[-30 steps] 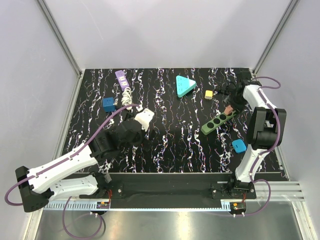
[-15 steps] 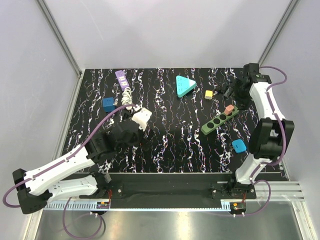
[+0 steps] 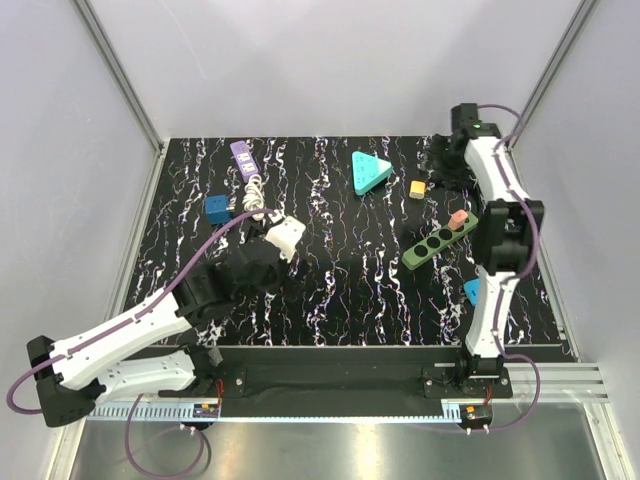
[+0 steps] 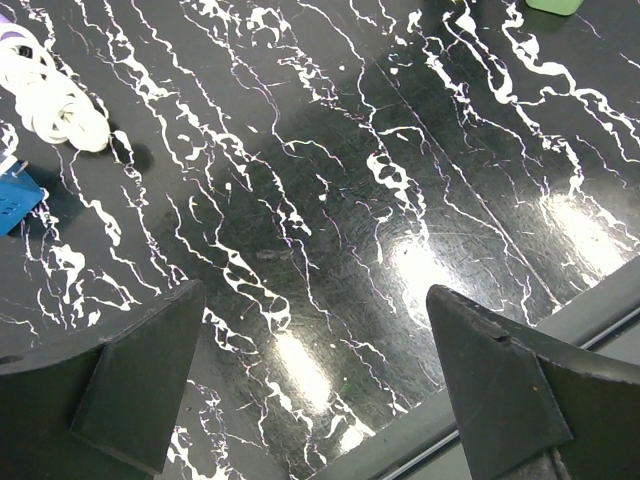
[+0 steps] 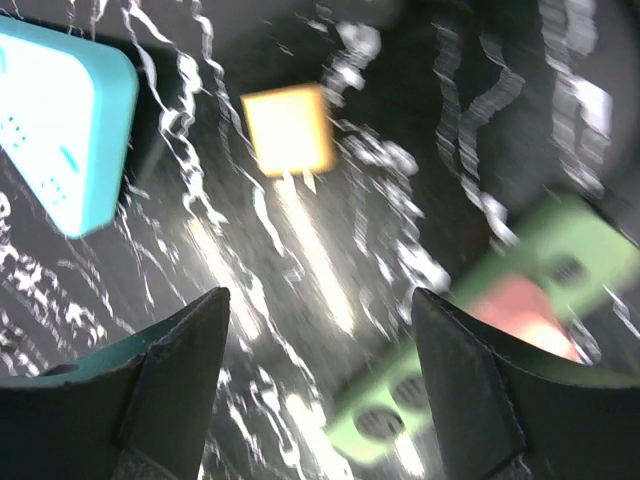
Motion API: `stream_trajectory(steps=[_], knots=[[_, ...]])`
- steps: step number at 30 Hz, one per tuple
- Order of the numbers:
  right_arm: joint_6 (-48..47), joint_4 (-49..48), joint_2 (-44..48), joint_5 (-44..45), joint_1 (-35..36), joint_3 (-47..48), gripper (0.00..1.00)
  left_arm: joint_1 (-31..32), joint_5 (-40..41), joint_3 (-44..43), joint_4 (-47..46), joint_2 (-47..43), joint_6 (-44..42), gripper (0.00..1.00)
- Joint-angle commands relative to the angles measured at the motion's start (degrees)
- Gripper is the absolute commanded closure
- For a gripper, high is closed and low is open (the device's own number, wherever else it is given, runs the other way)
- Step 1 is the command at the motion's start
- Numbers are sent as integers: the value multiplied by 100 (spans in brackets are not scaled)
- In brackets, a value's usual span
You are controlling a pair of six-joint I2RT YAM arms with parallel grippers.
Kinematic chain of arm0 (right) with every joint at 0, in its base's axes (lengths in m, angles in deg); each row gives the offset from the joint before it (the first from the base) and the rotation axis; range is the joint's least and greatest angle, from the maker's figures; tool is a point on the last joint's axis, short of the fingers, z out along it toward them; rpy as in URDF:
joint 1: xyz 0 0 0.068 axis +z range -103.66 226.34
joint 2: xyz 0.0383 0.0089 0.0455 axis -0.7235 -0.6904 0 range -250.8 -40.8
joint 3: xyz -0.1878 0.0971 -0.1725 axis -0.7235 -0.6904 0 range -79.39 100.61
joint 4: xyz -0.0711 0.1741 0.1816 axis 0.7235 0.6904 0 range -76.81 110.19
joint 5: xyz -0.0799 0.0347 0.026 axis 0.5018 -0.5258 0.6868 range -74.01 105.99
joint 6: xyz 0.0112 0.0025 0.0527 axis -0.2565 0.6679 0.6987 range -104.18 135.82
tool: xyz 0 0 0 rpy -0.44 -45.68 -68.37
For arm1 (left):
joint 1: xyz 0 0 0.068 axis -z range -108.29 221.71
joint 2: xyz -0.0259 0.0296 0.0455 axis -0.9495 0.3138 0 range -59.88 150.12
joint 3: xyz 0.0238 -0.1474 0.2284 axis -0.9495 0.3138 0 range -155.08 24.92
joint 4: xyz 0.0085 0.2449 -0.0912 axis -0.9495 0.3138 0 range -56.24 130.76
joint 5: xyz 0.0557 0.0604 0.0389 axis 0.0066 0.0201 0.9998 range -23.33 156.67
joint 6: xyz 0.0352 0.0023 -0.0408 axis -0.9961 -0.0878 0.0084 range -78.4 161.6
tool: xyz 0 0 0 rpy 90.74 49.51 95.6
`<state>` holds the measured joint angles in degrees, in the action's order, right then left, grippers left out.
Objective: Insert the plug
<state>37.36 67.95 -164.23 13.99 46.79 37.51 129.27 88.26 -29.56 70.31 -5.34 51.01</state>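
Observation:
A pink plug sits on the far end of the green power strip, and nothing holds it. In the right wrist view the pink plug and the strip are blurred at the lower right. My right gripper hangs open at the back right, above the yellow plug, with nothing between its fingers. My left gripper is wide open over bare table at the left; in its own view the left gripper has nothing between its fingers.
A teal triangular block lies at the back middle. A purple strip, a coiled white cable and a blue cube lie at the back left. A blue block shows partly behind the right arm.
My right gripper has opened, let go of the pink plug on the strip and swung away back toward the yellow plug. The left arm has barely moved.

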Motion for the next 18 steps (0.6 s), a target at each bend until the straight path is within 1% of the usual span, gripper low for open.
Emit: stream_trajectory(steps=[1,5,7,10,18], knots=[[-63,236,-636,374,324,1006,22,1,267,-1,-166,-75,-115,1],[52,561,-1496,455,386,1887,24,-8,320,51,-245,-207,-106,1],[52,614,-1718,481,395,2273,24,-8,329,78,-298,-268,-97,1],[-44,641,-2000,525,421,2512,24,-8,311,95,-359,-348,-80,1],[-290,606,-2369,955,439,2548,24,-8,75,165,-483,-436,-159,1]])
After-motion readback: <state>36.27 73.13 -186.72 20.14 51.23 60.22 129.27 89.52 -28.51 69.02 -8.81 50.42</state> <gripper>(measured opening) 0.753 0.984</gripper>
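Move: The yellow block lies about 6 cm ahead of the empty right gripper, 3 cm to its left and some 11 cm below. The teal triangle is roughly 13 cm to the left of the block and 5 cm farther out; the black connector is about 5 cm to the block's right and 4 cm beyond it. The pink plug, in the green strip, stands 8 cm back from the hand and 7 cm to its right. From the left hand the block lies roughly 36 cm ahead and 33 cm right. Sink the open right gripper about 8 cm towards the yellow block while reaching some 5 cm forward and a little left. Do the forward and leftward part early, then come almost straight down with the block centred between the fingers, easing slightly back to the right. Keep the fingers open and stop short of closing. ##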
